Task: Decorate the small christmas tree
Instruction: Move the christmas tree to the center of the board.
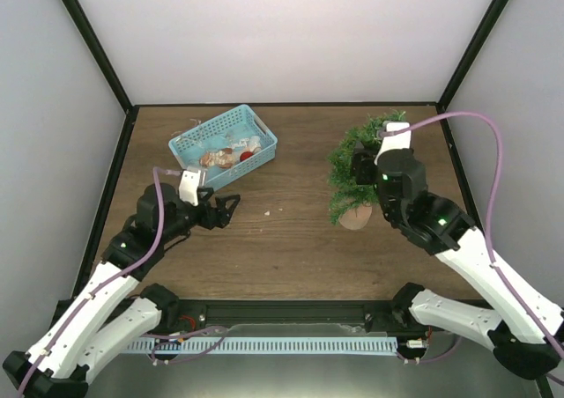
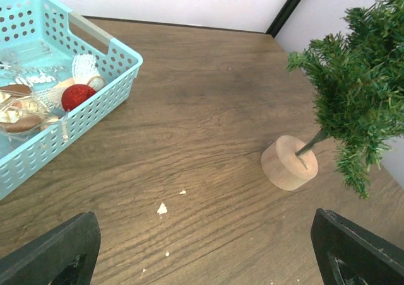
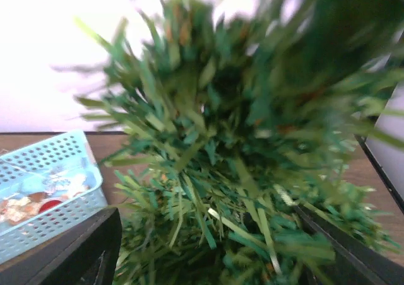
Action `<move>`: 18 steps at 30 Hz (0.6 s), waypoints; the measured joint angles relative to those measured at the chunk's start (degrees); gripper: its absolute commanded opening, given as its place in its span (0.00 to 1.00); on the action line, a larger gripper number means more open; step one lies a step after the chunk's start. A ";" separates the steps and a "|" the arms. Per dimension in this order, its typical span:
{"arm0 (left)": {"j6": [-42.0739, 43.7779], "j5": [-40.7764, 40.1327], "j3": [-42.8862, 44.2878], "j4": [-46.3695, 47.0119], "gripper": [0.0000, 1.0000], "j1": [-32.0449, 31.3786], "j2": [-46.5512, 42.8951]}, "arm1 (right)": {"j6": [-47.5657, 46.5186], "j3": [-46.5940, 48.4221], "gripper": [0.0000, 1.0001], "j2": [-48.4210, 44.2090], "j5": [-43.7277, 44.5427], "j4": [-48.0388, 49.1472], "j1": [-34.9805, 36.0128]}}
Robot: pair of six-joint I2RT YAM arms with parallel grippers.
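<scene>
The small christmas tree [image 1: 359, 156] stands at the right of the table on a round brown base [image 1: 356, 215]. In the left wrist view its thin trunk slants up from the base [image 2: 289, 163] into the green branches [image 2: 356, 89]. My right gripper [image 1: 362, 165] is pushed into the foliage from the right. Its fingers [image 3: 69, 250] stand wide apart with needle branches [image 3: 214, 171] between them. My left gripper [image 1: 231, 207] hovers open and empty over bare wood, just in front of the basket. Both its dark fingertips [image 2: 57, 250] show at the bottom corners of its wrist view.
A light-blue perforated basket [image 1: 211, 127] sits at the back left, holding a red ball [image 2: 77, 96], brown pieces and white ornaments. Its rim [image 2: 113, 45] is close to my left gripper. Small white crumbs [image 2: 162, 208] lie on the wood. Black frame posts and white walls enclose the table.
</scene>
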 measured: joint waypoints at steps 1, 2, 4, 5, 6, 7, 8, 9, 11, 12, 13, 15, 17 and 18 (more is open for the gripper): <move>0.07 -0.15 -0.28 -0.17 0.93 0.00 -0.22 | -1.03 -1.07 0.67 0.76 -0.17 2.21 -0.74; 0.15 -0.35 -0.50 -0.37 0.93 0.00 -0.37 | -1.86 -2.10 0.63 1.36 -0.46 3.61 -1.62; 0.24 -0.74 -0.57 -0.68 0.93 0.00 -0.37 | -3.28 -4.15 0.56 2.62 -1.64 5.70 -3.91; 0.28 -0.94 -0.57 -0.70 0.93 0.00 -0.37 | -3.74 -5.05 0.50 3.17 -2.49 6.95 -5.05; 0.39 -1.09 -0.57 -0.70 0.93 0.00 -0.42 | -4.35 -5.66 0.45 3.45 -3.15 8.04 -5.79; 0.44 -1.16 -0.57 -0.72 0.93 0.00 -0.50 | -4.72 -6.16 0.41 3.58 -3.98 9.31 -6.38; 0.48 -1.18 -0.57 -0.79 0.93 0.00 -0.63 | -5.35 -6.32 0.36 3.58 -4.59 10.10 -6.58; 0.50 -1.29 -0.61 -0.83 0.93 0.00 -0.83 | -5.84 -6.47 0.32 3.48 -5.31 10.97 -6.69; 0.59 -1.44 -0.94 -0.87 0.93 0.00 -1.57 | -7.21 -6.95 0.25 3.13 -6.71 12.33 -6.71; 0.63 -1.62 -1.11 -0.87 0.93 0.00 -2.01 | -8.11 -7.67 0.22 2.67 -7.74 13.55 -6.73; 0.63 -1.81 -1.22 -0.92 0.93 0.00 -2.32 | -9.07 -8.35 0.20 2.19 -8.61 14.34 -6.73; 0.63 -2.36 -1.31 -0.96 0.93 0.00 -2.75 | -10.99 -10.29 0.17 0.61 -11.17 16.55 -6.75; 0.63 -2.82 -1.36 -0.96 0.93 0.00 -3.13 | -12.63 -11.93 0.16 -1.14 -14.29 18.58 -6.75; 0.63 -3.02 -1.42 -0.96 0.93 0.00 -3.32 | -13.31 -12.61 0.15 -1.97 -16.00 19.56 -6.75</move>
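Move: Straight ahead of the right hand, about 6 cm on and within a centimetre or so sideways, stands the christmas tree, its middle some 15 cm lower and its foliage already around the open fingers. The ornament basket sits about 27 cm ahead of that hand, roughly 42 cm to its left and 34 cm down. From the left hand, the tree is about 12 cm ahead, 36 cm to the right and 3 cm lower. Reaching into the foliage, the right hand first goes nearly 4 cm forward and 3 cm down while its wide-open fingers close on the trunk between the branches. With them nearly shut it turns back, drawing the tree about 2.5 cm left towards the board's centre and slightly back, turning some 10 degrees counter-clockwise and tipping up a little. ##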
